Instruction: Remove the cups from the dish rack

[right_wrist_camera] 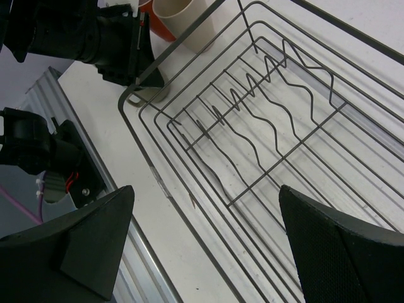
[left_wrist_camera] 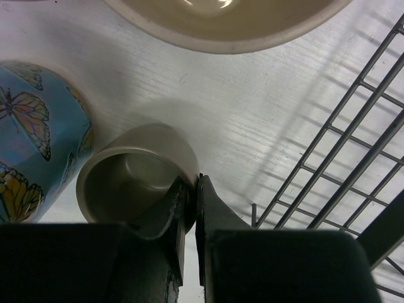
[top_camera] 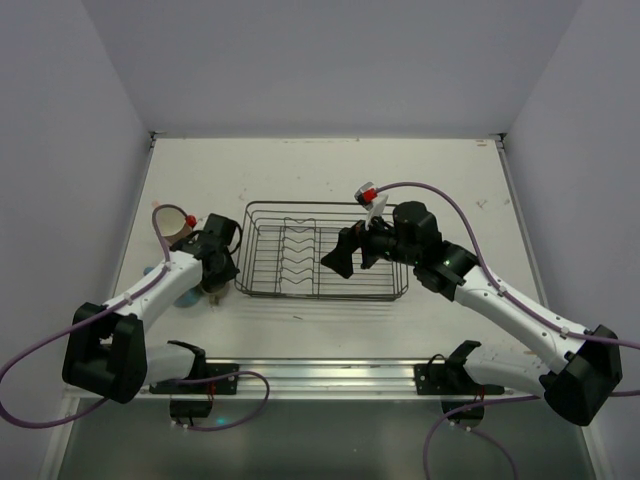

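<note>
The black wire dish rack [top_camera: 320, 297] sits mid-table with no cups inside it. Left of it, my left gripper [top_camera: 212, 275] [left_wrist_camera: 191, 186] is shut on the rim of the small olive-grey cup [left_wrist_camera: 129, 183], one finger inside and one outside. That cup stands upright on the table beside the rack's wires [left_wrist_camera: 353, 158]. A light blue butterfly cup [left_wrist_camera: 35, 139] stands close on its left and a beige cup [left_wrist_camera: 221, 22] [top_camera: 177, 222] just beyond. My right gripper [top_camera: 352, 255] [right_wrist_camera: 208, 246] hangs open over the rack [right_wrist_camera: 265, 120], holding nothing.
In the right wrist view an orange cup [right_wrist_camera: 158, 22] and the beige cup [right_wrist_camera: 183, 16] stand past the rack's left end, behind the left arm [right_wrist_camera: 107, 38]. A metal rail [top_camera: 320, 375] runs along the near table edge. White walls enclose the table.
</note>
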Robot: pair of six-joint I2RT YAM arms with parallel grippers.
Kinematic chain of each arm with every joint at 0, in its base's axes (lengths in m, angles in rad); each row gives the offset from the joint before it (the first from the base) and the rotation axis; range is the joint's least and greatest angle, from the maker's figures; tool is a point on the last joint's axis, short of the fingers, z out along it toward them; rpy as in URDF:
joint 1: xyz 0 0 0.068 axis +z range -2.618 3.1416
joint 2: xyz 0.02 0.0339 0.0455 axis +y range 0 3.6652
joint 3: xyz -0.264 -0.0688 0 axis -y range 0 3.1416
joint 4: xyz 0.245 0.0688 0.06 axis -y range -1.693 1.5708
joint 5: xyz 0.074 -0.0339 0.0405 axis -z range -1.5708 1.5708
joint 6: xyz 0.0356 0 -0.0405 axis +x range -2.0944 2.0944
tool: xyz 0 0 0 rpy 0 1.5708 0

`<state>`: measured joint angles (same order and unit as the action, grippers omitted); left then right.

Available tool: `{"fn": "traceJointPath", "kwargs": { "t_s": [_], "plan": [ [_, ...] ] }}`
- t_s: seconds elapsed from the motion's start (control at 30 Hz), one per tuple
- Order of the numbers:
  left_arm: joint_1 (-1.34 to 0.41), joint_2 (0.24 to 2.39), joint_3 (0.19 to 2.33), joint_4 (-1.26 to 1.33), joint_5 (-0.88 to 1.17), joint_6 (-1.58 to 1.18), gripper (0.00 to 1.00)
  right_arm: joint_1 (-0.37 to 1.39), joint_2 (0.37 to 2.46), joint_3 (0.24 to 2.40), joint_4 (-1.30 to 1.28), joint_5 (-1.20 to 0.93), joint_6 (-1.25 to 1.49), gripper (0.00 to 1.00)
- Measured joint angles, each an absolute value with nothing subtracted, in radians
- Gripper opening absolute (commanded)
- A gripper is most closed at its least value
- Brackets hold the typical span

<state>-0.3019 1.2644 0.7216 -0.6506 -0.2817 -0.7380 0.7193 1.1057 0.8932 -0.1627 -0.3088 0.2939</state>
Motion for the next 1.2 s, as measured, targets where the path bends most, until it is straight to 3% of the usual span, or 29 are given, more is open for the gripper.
{"fn": "traceJointPath", "kwargs": {
  "t_s": [0.23,0.67,0.83,1.2],
  "plan": [
    [-0.307,1.261,0.722,-0.656,-0.297,-0.752,0.22,0.719,1.106,0.893,-0.160,-0.310,0.294,0.99],
    [-0.318,1.247,0.722,-0.685,-0.314,-0.774,0.30,0.719,1.106,0.892,-0.157,-0.331,0.294,0.99],
    [-0.319,1.213,0.722,-0.721,-0.319,-0.783,0.40,0.719,1.107,0.892,-0.157,-0.332,0.294,0.99],
    [-0.323,1.161,0.768,-0.759,-0.326,-0.794,0.41,0.719,1.108,0.892,-0.157,-0.332,0.294,0.99]
  ]
}}
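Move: The small grey cup stands on the table in the left hand's fingers, which still pinch its rim; its middle is about 2 cm left, 1 cm back and 2 cm below. The butterfly mug is some 8 cm left and 1 cm back, the beige cup about 10 cm ahead and 2 cm left, the dish rack's left rail roughly 6 cm right and 8 cm ahead. From the right hand the grey cup lies level, some 28 cm left and 21 cm below. The left fingers part, letting go of the grey cup's rim, then draw back slightly and rise about 3 cm. ##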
